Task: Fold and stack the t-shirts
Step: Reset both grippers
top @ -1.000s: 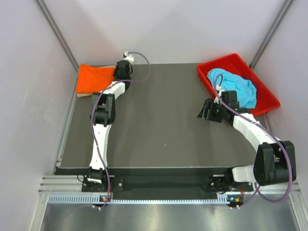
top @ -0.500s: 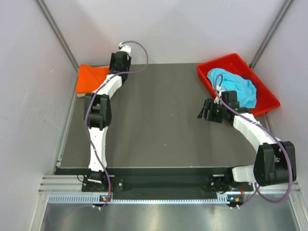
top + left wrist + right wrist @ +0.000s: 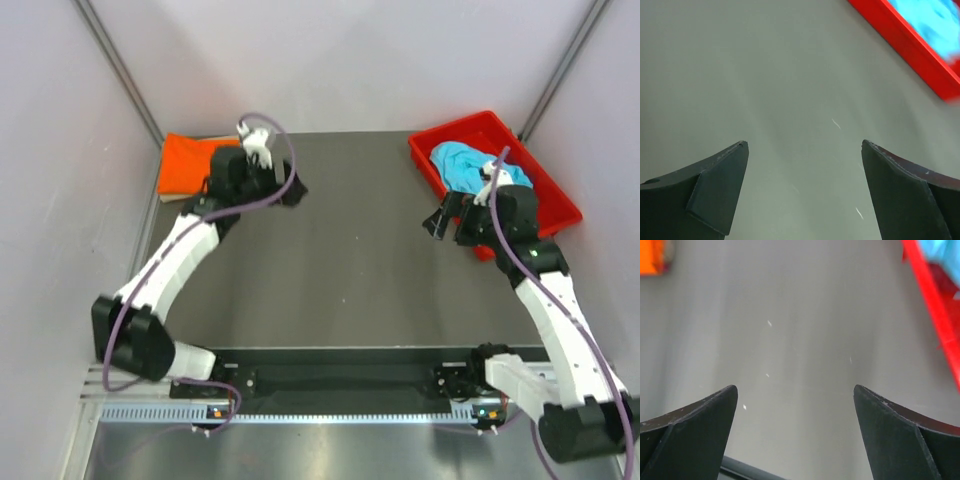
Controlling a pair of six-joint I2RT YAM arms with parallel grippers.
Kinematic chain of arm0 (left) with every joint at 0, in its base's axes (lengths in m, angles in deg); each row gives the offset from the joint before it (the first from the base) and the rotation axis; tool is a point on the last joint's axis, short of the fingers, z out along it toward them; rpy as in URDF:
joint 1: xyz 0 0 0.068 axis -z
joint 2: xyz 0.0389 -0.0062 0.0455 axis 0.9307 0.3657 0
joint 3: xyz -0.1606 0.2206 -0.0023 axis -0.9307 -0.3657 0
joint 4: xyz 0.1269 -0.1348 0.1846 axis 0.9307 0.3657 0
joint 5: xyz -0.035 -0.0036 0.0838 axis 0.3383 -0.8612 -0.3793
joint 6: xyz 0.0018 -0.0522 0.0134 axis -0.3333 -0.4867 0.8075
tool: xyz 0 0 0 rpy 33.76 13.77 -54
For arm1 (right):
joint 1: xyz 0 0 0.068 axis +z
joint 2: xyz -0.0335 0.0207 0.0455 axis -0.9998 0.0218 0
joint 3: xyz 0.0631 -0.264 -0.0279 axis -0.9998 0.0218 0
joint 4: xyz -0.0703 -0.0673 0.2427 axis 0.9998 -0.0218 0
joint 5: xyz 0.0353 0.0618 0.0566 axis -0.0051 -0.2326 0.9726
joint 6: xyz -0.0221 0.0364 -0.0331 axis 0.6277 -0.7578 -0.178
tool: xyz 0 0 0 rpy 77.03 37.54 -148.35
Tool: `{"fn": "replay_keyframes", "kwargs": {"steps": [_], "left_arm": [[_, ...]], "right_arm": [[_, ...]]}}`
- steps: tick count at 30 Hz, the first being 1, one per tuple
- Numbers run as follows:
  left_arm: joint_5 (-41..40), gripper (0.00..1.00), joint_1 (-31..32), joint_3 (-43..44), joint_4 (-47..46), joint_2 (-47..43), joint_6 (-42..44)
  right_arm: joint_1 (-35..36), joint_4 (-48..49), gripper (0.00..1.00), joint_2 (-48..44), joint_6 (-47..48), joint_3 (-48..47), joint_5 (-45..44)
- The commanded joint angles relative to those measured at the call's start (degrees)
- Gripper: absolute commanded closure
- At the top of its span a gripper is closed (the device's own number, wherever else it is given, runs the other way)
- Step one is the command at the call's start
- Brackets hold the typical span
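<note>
The bright orange t-shirt (image 3: 185,165) lies folded at the table's far left corner, with a thin beige edge (image 3: 168,197) showing under it. The turquoise t-shirt (image 3: 462,165) lies crumpled in the red bin (image 3: 555,205) at the far right. My left gripper (image 3: 292,190) hovers to the right of the orange shirt, clear of it. In the left wrist view this gripper (image 3: 805,150) is open with only bare table between its fingers. My right gripper (image 3: 438,222) hangs just left of the bin. It too stands open and empty (image 3: 795,392).
The dark table top (image 3: 340,260) stretches between the two arms. The red bin's rim (image 3: 910,50) shows at the top right of the left wrist view, and along the right edge of the right wrist view (image 3: 932,315). Grey walls enclose the table at the back and sides.
My left gripper has let go of the orange shirt, opened, and swung right toward the table's middle. My right gripper has opened wider and its arm has lifted and shifted slightly right.
</note>
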Motion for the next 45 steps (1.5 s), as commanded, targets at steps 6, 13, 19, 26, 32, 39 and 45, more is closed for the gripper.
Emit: {"fn": "replay_keyframes", "kwargs": {"steps": [6,13,19,26,32,39,45], "left_arm": [[12.21,0.01,0.85,-20.65,5.04,-25.52,-3.68],[12.73,0.01,0.85,-28.22,1.02,-38.37,-9.12],[12.56,0.01,0.94,-27.09,0.74,-39.43,-10.44],[11.42,0.01,0.85,-26.73,-0.31,-40.92,-12.38],[10.98,0.01,0.85,-27.0,-0.4,-41.27,-12.82],[10.28,0.01,0.85,-27.43,-0.4,-41.28,-12.47],[9.92,0.01,0.85,-28.66,-2.06,-42.07,-13.87]], "right_arm": [[-0.39,-2.56,0.0,-12.1,-2.86,-1.07,0.1],[-0.3,0.6,0.0,-18.78,-7.34,6.48,1.77],[-0.39,1.14,0.0,-20.28,-7.78,7.64,2.21],[-0.39,-0.1,0.0,-20.81,-7.08,7.02,2.21],[-0.39,-0.53,0.0,-21.78,-6.38,6.93,2.04],[-0.3,-0.62,0.0,-21.87,-5.41,7.2,2.13],[-0.39,-0.98,0.0,-22.22,-4.88,7.11,1.6]]}}
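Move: The folded orange t-shirt, already on its stack, lies some 20 cm ahead of my empty left hand, about 31 cm to its left and 20 cm below. From my right hand that orange t-shirt is roughly 33 cm ahead and 74 cm to the left. The blue t-shirt in the red tray lies about 26 cm ahead of my right hand and 18 cm to its right, some 15 cm below. I draw my left hand quickly straight back, about 17 cm away from the stack, then hold it there over the bare table, rolling about 15 degrees so its left side sinks. My right hand rises and backs off, then sinks part way and settles some 6 cm back, its fingers tipped slightly up. Both grippers stay wide open and touch nothing. ##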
